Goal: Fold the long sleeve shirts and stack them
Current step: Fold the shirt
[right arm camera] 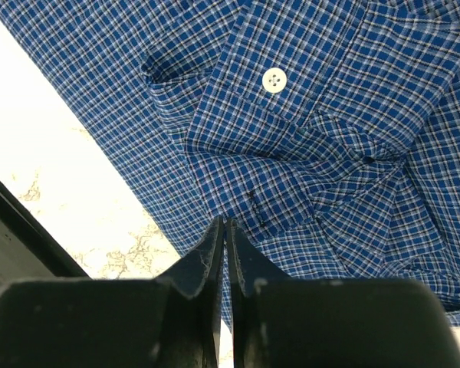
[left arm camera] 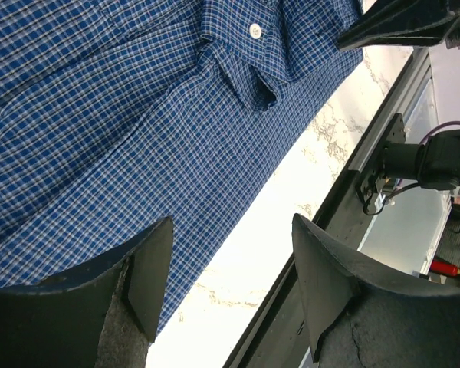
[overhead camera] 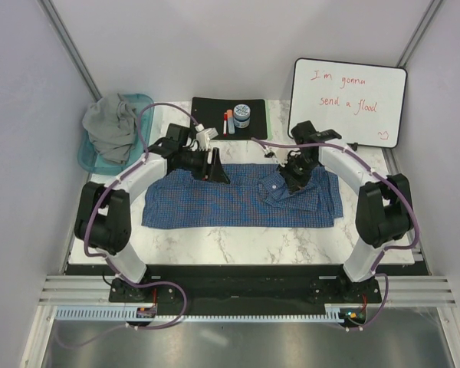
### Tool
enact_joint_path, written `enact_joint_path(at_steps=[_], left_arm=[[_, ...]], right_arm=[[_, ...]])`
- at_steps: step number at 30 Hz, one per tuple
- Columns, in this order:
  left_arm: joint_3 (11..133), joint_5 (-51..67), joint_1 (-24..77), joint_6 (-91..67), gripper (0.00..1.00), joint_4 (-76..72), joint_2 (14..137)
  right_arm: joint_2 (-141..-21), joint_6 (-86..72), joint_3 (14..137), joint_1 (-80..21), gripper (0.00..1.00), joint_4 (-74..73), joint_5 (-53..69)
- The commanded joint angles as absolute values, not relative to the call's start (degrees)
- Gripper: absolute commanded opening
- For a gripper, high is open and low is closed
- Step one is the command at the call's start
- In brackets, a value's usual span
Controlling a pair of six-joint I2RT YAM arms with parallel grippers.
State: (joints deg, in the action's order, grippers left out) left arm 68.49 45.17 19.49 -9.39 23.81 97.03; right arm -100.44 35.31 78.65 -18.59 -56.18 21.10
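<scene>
The blue-and-white check shirt (overhead camera: pixel 238 201) lies spread flat across the middle of the table, with a folded cuff and white button (right arm camera: pixel 274 79) on top of it at the right. My left gripper (overhead camera: pixel 215 165) is open and empty above the shirt's far edge; in the left wrist view its tips (left arm camera: pixel 231 224) frame the shirt's hem (left arm camera: pixel 138 176) and bare table. My right gripper (overhead camera: pixel 296 181) hovers over the cuff; in the right wrist view its jaws (right arm camera: pixel 225 224) are shut with no cloth seen between them. The grey shirt (overhead camera: pixel 111 126) lies bunched in the teal tub.
The teal tub (overhead camera: pixel 88 159) sits at the table's far left corner. A black mat (overhead camera: pixel 215 107) at the back holds a small jar (overhead camera: pixel 241 116) and marker-like sticks. A whiteboard (overhead camera: pixel 349 100) with red writing leans at the back right. Marble table (overhead camera: pixel 238 245) shows in front of the shirt.
</scene>
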Motion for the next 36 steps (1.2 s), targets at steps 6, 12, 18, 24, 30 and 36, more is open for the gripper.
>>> enact_joint_path(at_steps=[6,12,18,24,30,36], left_arm=[[64.25,46.85,17.93,-8.88,0.70,22.06,89.30],[64.95,46.93,17.84,-8.79,0.70,22.06,89.38],[64.95,46.93,17.49,-8.44,0.70,22.24,88.51],[63.64,46.50,17.14,-7.12,0.70,22.41,87.36],[63.28,46.58,16.17,-6.33,0.70,22.76,87.71],[63.19,46.93,15.29,-5.89,0.70,23.03,88.42]], right_arm=[[-90.80,34.45,77.88,-17.84,0.14,-59.41,19.77],[-92.63,33.32,71.46,-17.93,0.16,-57.40,19.78],[-101.15,29.89,77.95,-19.07,0.23,-52.74,19.34],[-107.57,27.25,85.60,-20.39,0.41,-51.86,19.34],[-109.51,24.88,86.05,-22.85,0.54,-50.89,17.58],[-111.09,23.20,85.34,-25.57,0.61,-48.78,13.98]])
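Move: The right gripper, nearly shut, is just above the loose flap of the shirt's folded sleeve, which lies about 1 cm ahead, 1 cm to its left and 2 cm down. The sleeve's white button is some 5 cm ahead and 4 cm left, 3 cm below; the dark cuff opening is about 9 cm left and 1 cm back. From the left gripper, the flap is about 2 cm back, 21 cm right and 7 cm below. Lift the right gripper about 3 cm off the flap's spot while drawing back as much, fingers still nearly shut, then swing down some 6 cm and forward towards the button, spreading the fingers to over half open. Finish with a low slide left over the sleeve, ending about 4 cm left of the start. Let the empty left gripper ease left and slightly up, staying open. ##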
